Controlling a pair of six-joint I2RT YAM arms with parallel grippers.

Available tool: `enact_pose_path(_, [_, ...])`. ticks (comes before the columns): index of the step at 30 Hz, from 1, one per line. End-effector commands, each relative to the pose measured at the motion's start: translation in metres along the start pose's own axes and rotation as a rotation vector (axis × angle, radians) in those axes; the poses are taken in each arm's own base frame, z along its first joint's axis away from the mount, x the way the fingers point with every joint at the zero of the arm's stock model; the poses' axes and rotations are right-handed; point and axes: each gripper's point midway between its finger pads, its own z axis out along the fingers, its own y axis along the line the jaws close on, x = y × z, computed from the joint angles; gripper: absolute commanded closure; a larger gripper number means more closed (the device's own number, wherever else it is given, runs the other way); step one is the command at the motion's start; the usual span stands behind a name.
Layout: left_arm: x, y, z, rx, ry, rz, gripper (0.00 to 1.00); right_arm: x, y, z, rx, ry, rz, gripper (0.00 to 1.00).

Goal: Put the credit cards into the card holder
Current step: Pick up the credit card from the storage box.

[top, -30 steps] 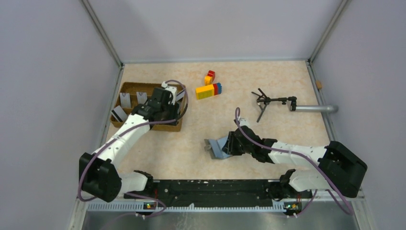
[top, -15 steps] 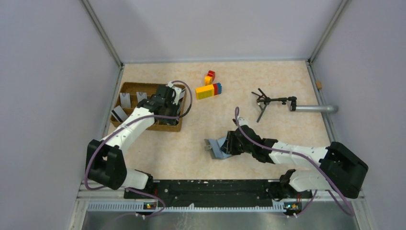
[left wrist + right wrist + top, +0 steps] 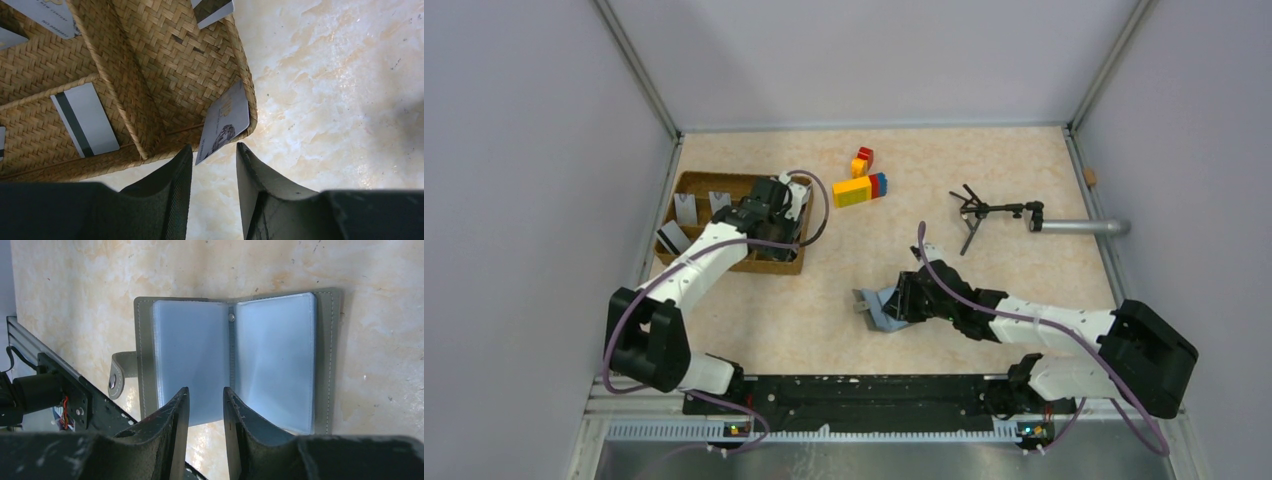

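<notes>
Several silver-grey credit cards lie in a brown wicker tray (image 3: pixel 724 178) at the left. One card (image 3: pixel 225 122) leans over the tray's near right corner. Its lower corner hangs between the fingertips of my left gripper (image 3: pixel 214 150), which is open and not touching it. A striped card (image 3: pixel 85 120) lies in a nearer compartment. The card holder (image 3: pixel 272 355) lies spread open on the table, blue-grey panels up. My right gripper (image 3: pixel 205 390) hovers over its near edge, jaws partly apart with nothing clamped. From above, the card holder (image 3: pixel 879 308) sits just left of that gripper (image 3: pixel 902 300).
Coloured toy blocks (image 3: pixel 860 188) and a smaller stack (image 3: pixel 862 160) lie behind the middle. A black tripod-like tool (image 3: pixel 984 212) and a grey tube (image 3: pixel 1079 227) lie at the right. The black base rail (image 3: pixel 864 390) runs along the near edge. Grey walls enclose the table.
My left gripper has stayed over the tray's right corner, and its jaws have narrowed around the leaning card. The right arm has barely moved.
</notes>
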Motion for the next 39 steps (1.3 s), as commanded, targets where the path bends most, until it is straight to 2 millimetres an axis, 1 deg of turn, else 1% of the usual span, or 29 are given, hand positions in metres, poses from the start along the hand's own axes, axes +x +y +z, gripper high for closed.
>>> enact_pose_path(1, [-0.01,-0.004,0.002,0.037,-0.015,0.012,0.61,-0.014,0.01,-0.004,-0.041,-0.048,-0.008,0.69])
enact_pose_path(6, [-0.007,-0.005,0.006,0.04,0.011,0.014,0.62,-0.014,0.01,-0.006,-0.044,-0.051,-0.007,0.69])
enact_pose_path(10, [-0.005,-0.005,0.01,0.041,0.028,0.017,0.64,-0.014,0.009,-0.007,-0.043,-0.054,-0.007,0.69])
enact_pose_path(16, [-0.003,0.0,0.011,0.018,0.038,0.02,0.71,-0.014,0.01,-0.007,-0.046,-0.056,-0.005,0.69])
enact_pose_path(19, [-0.003,-0.001,0.011,0.021,0.038,0.022,0.76,-0.015,0.01,-0.007,-0.046,-0.058,-0.004,0.69])
enact_pose_path(23, [-0.003,-0.001,0.012,0.024,0.038,0.027,0.78,-0.014,0.009,-0.007,-0.044,-0.056,-0.003,0.69])
enact_pose_path(26, [-0.002,-0.003,0.012,0.033,0.038,0.029,0.82,-0.013,0.009,-0.007,-0.044,-0.056,-0.002,0.69])
enact_pose_path(32, [0.0,-0.005,0.017,0.043,0.052,0.029,0.82,-0.013,0.007,-0.006,-0.045,-0.059,0.0,0.69])
enact_pose_path(35, [0.001,-0.01,0.02,0.073,0.061,0.026,0.83,-0.012,0.007,-0.006,-0.046,-0.059,0.002,0.69])
enact_pose_path(39, [-0.001,-0.008,0.02,0.058,0.06,0.02,0.93,-0.011,0.007,-0.007,-0.05,-0.06,0.003,0.69])
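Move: The card that the left hand is after leans on its short edge in the storage box's near right corner, its middle about 5 cm below the left hand, 1 cm ahead and 1 cm to the right. A striped card lies flat some 12 cm left of the hand, 2 cm ahead and 9 cm down; another card leans on the right wall, roughly 12 cm ahead, 4 cm right and 6 cm below. From the right hand the leaning card is about 23 cm left, 13 cm ahead and 2 cm down. No grip on the card results: the left fingertips sink about 2 cm towards its upper edge, then close from a partly open gap while the hand stays in place, and finally ease nearly another centimetre down. Along the way the fingers tilt some 5 degrees nearer to straight down, ending almost shut with nothing visible between them. ##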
